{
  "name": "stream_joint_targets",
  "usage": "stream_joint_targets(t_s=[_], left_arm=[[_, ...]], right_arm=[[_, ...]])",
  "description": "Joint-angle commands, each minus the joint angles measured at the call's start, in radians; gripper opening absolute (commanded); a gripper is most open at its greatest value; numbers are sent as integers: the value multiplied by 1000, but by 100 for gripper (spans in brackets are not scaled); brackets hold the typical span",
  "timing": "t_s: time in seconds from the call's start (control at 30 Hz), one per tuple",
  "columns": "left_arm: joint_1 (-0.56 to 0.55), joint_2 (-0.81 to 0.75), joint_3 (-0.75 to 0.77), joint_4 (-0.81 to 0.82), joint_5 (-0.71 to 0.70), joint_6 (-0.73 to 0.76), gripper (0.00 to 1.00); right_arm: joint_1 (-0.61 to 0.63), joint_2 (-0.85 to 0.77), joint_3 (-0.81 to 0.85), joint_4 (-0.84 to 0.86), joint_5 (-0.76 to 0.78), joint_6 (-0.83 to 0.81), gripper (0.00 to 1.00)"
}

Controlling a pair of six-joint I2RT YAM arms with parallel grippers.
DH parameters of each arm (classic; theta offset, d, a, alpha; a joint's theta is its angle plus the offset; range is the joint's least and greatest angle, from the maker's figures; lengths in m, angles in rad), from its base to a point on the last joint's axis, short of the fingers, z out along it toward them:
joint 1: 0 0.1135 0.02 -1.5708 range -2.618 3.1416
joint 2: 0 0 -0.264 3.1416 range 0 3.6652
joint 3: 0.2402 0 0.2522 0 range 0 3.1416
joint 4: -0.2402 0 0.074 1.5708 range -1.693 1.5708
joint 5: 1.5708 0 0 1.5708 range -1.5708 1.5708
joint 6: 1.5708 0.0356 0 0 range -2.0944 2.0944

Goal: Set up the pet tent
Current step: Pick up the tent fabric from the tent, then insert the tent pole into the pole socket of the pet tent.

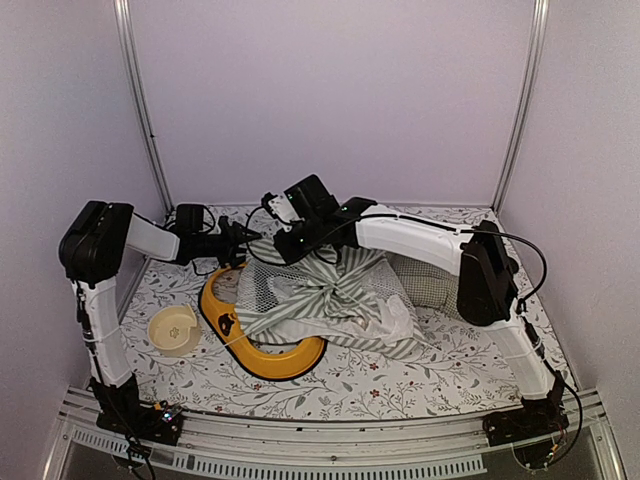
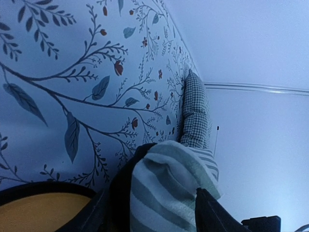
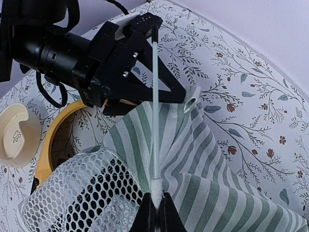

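Observation:
The pet tent lies collapsed in the middle of the table, a heap of green-and-white striped fabric with white mesh. My right gripper is shut on the woven end of a thin white pole that runs up over the striped cloth. In the top view this gripper sits at the tent's back left corner. My left gripper faces it there with its jaws apart, a fold of striped fabric lying between the fingers. A metal eyelet shows at the fabric's corner.
A yellow ring-shaped object lies partly under the tent's front left. A cream bowl stands to its left. The green-checked cushion rests beside the tent on the right, about midway between front and back.

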Motion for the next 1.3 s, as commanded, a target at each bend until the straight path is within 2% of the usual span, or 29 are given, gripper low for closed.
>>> stream_joint_targets(t_s=[0.0, 0.07, 0.13, 0.17, 0.23, 0.57, 0.97, 1.27], left_arm=[[-21, 35, 53, 61, 41, -35, 56], [-26, 48, 55, 93, 47, -63, 45], [-26, 54, 49, 148, 50, -90, 27], [-27, 56, 43, 183, 52, -105, 14], [-25, 56, 31, 250, 59, -134, 1], [1, 27, -96, 560, -6, -303, 0], [46, -21, -220, 900, -113, -429, 0], [52, -18, -220, 916, -162, -512, 0]], right_arm=[[7, -58, -12, 20, -4, 24, 0], [8, -59, -17, 18, -4, 28, 0], [8, -58, -26, 16, -1, 36, 0], [8, -58, -31, 15, 0, 44, 0], [8, -58, -42, 8, 5, 56, 0], [1, -113, -109, 6, 18, 126, 0], [-19, -99, -119, -3, -34, 156, 0], [-20, -93, -117, -6, -41, 157, 0]])
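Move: The tent fabric's striped edge stands between the left hand's open fingers, about 1 cm ahead and 2 cm right at their height. The orange bowl stand is some 23 cm back and 3 cm right, the beige bowl about 26 cm back and 13 cm left, both some 8 cm lower. From the right hand, still gripping the white pole, that edge is about 7 cm ahead, 8 cm left and 8 cm down. The left fingers shut on the tent fabric's striped edge and lift about 7 cm, tipping up some 25 degrees. ##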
